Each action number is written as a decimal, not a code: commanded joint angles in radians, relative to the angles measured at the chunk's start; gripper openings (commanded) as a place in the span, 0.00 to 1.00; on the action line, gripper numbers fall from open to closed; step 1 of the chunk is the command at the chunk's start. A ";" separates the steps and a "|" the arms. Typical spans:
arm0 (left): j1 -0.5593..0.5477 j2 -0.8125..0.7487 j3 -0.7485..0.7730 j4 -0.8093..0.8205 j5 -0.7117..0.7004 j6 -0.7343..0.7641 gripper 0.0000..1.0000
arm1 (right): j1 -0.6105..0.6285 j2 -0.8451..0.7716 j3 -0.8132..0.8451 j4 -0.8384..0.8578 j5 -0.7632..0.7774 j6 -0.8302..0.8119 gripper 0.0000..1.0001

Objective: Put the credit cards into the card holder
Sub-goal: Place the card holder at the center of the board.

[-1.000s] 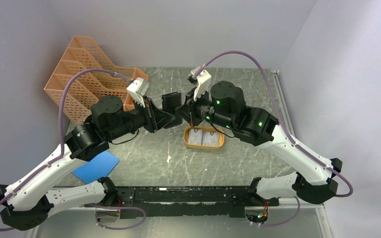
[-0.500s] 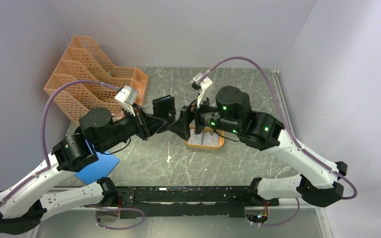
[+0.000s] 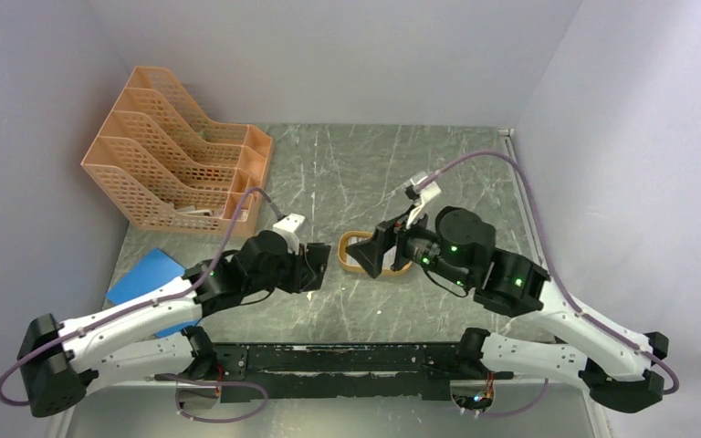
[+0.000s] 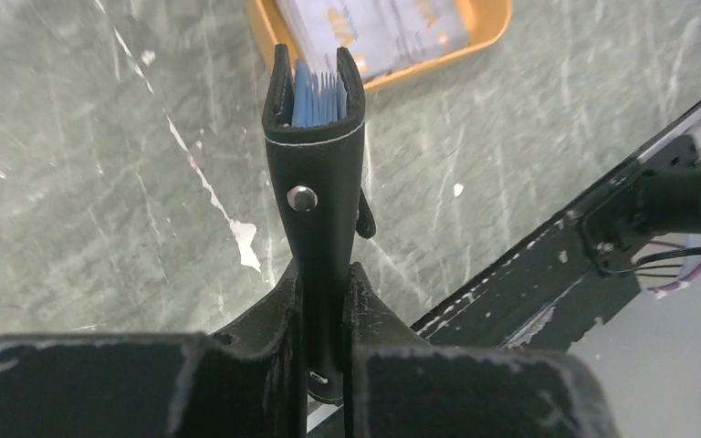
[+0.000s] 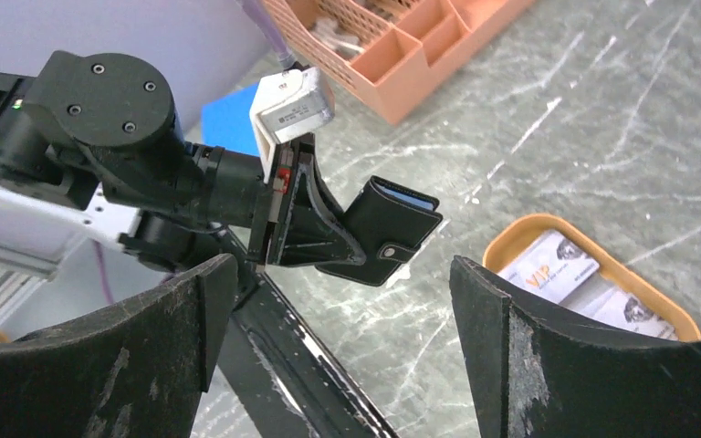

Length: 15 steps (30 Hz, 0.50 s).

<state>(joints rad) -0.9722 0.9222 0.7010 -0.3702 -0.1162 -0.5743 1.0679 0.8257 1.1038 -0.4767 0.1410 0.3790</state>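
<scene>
The black card holder stands on edge between my left gripper's jaws, which are shut on its lower end. Its snap stud faces the camera, and bluish pocket edges show in its slightly parted top. In the right wrist view the card holder hangs just above the table. My right gripper is open and holds nothing, a short way right of the holder. Credit cards lie in the orange oval tray. From above, the right gripper covers most of the tray.
An orange mesh file organizer stands at the back left. A flat blue sheet lies at the left, partly under the left arm. The black rail runs along the near edge.
Both arms drew back toward the near edge and lower. The right gripper went from shut to open and parted from the card holder. The left gripper kept its hold.
</scene>
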 commanded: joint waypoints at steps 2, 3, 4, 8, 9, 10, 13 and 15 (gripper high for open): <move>0.015 0.084 -0.075 0.251 0.091 -0.031 0.05 | 0.002 0.018 -0.060 0.071 0.067 0.032 0.89; 0.018 0.105 -0.092 0.281 0.104 -0.034 0.05 | 0.001 0.019 -0.067 0.077 0.069 0.033 0.89; 0.021 0.128 -0.108 0.309 0.107 -0.041 0.05 | 0.002 0.020 -0.073 0.081 0.071 0.034 0.89; 0.042 0.210 -0.165 0.411 0.160 -0.075 0.05 | 0.002 0.024 -0.077 0.088 0.083 0.029 0.89; 0.047 0.230 -0.173 0.422 0.161 -0.081 0.05 | 0.002 0.023 -0.076 0.084 0.087 0.027 0.89; 0.054 0.247 -0.181 0.428 0.161 -0.087 0.05 | 0.002 0.023 -0.076 0.082 0.090 0.026 0.89; 0.079 0.294 -0.205 0.430 0.167 -0.104 0.05 | 0.002 0.018 -0.077 0.079 0.098 0.021 0.89; 0.090 0.312 -0.218 0.416 0.155 -0.108 0.05 | 0.002 0.016 -0.077 0.073 0.106 0.021 0.89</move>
<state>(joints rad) -0.9054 1.2087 0.5037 -0.0273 0.0143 -0.6544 1.0679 0.8589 1.0264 -0.4232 0.2108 0.4011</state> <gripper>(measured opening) 0.137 0.890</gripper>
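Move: The left hand already holds the folded card holder. The spot for it at the board's center lies about 15 cm below this hand, roughly 4 cm ahead and 4 cm to its right. The orange card tray is on the table some 9 cm ahead and 16 cm to its right; the file rack is about 30 cm ahead and 28 cm to its left. From the empty right hand, that center spot is about 5 cm ahead, 12 cm left and 33 cm below. Still pinching the folded card holder, the left hand sinks about 10 cm towards the middle of the board, easing a little to the right as its fingers tip some 10 degrees further down. The open, empty right hand drops about 4 cm, edges forward a centimetre or two, then rises slightly. ##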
